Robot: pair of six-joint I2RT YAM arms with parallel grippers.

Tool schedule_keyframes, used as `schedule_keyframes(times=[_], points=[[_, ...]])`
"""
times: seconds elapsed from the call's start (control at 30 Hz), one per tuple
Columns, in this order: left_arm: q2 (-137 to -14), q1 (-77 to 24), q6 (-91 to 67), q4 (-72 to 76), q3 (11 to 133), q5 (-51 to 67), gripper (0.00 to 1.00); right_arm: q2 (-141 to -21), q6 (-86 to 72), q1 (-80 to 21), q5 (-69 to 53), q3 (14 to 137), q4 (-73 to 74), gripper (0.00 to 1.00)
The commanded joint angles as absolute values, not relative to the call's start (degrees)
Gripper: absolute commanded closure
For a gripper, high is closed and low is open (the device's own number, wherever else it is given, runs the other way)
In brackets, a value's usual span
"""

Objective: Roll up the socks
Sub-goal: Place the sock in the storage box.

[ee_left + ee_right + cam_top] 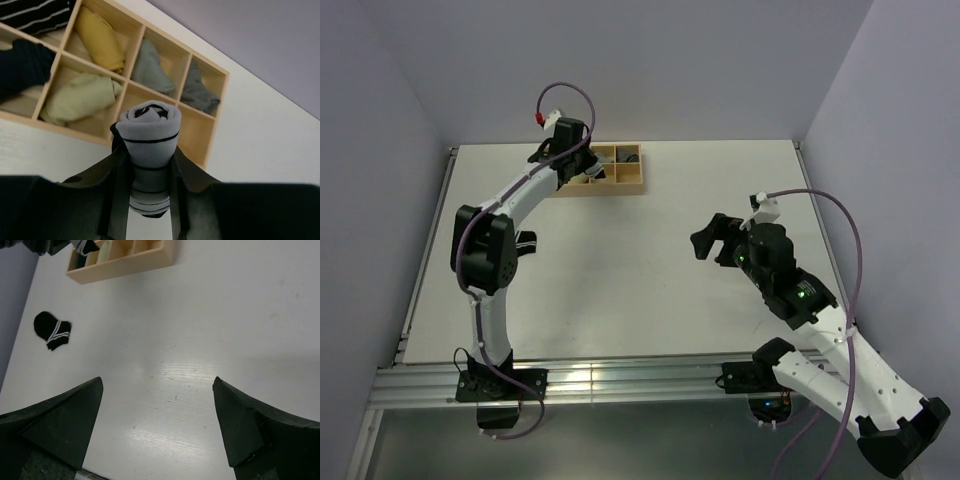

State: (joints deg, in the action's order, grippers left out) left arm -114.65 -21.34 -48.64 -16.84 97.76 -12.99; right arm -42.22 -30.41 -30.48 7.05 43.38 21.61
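The white sock with thin black stripes [151, 135] is rolled into a tight bundle, and my left gripper [150, 152] is shut on it. It hangs just above the near edge of the wooden compartment box [212, 125]. From above, the left gripper [582, 166] sits over the box [630, 178] at the back of the table. The black sock with two white bands [53, 330] lies flat and unrolled on the table; the top view shows it [528, 244] beside the left arm's elbow. My right gripper [157, 382] hangs open over bare table, nothing between its fingers [712, 238].
Most of the box's compartments hold sock rolls: yellow [100, 37], pale green [80, 97], two grey [150, 67], a black one [22, 65]. The compartment right of the held roll looks unfilled. Purple walls close in the table [650, 280] on three sides.
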Motion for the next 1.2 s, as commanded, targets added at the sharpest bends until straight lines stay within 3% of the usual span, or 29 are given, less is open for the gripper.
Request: schedule_keyframes(times=[0.0,0.43,1.17], points=[[-119.43,-20.48,-44.65,-12.75,103.35,-16.0,1.0,-39.64,-31.2,-30.15,16.87,46.23,29.52,0.01],[-133.5,-19.25,-43.59,-2.46,109.6,-15.38,1.0,-37.18,-37.18,-30.15,24.87,46.85,38.41,0.0],[-134.03,-22.24,-49.13,-1.05,104.32,-12.83,1.0,-36.13,-34.45,-30.15,24.26,44.74,38.49,0.0]])
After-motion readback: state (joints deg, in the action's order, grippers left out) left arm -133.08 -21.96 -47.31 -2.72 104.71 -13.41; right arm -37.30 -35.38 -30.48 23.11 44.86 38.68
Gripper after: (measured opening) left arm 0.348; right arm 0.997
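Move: The left hand holds the rolled striped sock above the storage box; the empty front compartment, third from the left, lies about 7 cm ahead, 3 cm right and 13 cm below. The light green sock is roughly 8 cm left of that compartment, an empty compartment 8 cm right of it, and the grey-green sock 7 cm beyond it. From the right hand the compartment is some 35 cm ahead, 25 cm left and 19 cm lower. Left hand sinks about 9 cm and forward, carrying the gripped sock towards the compartment; open right hand swings right. ##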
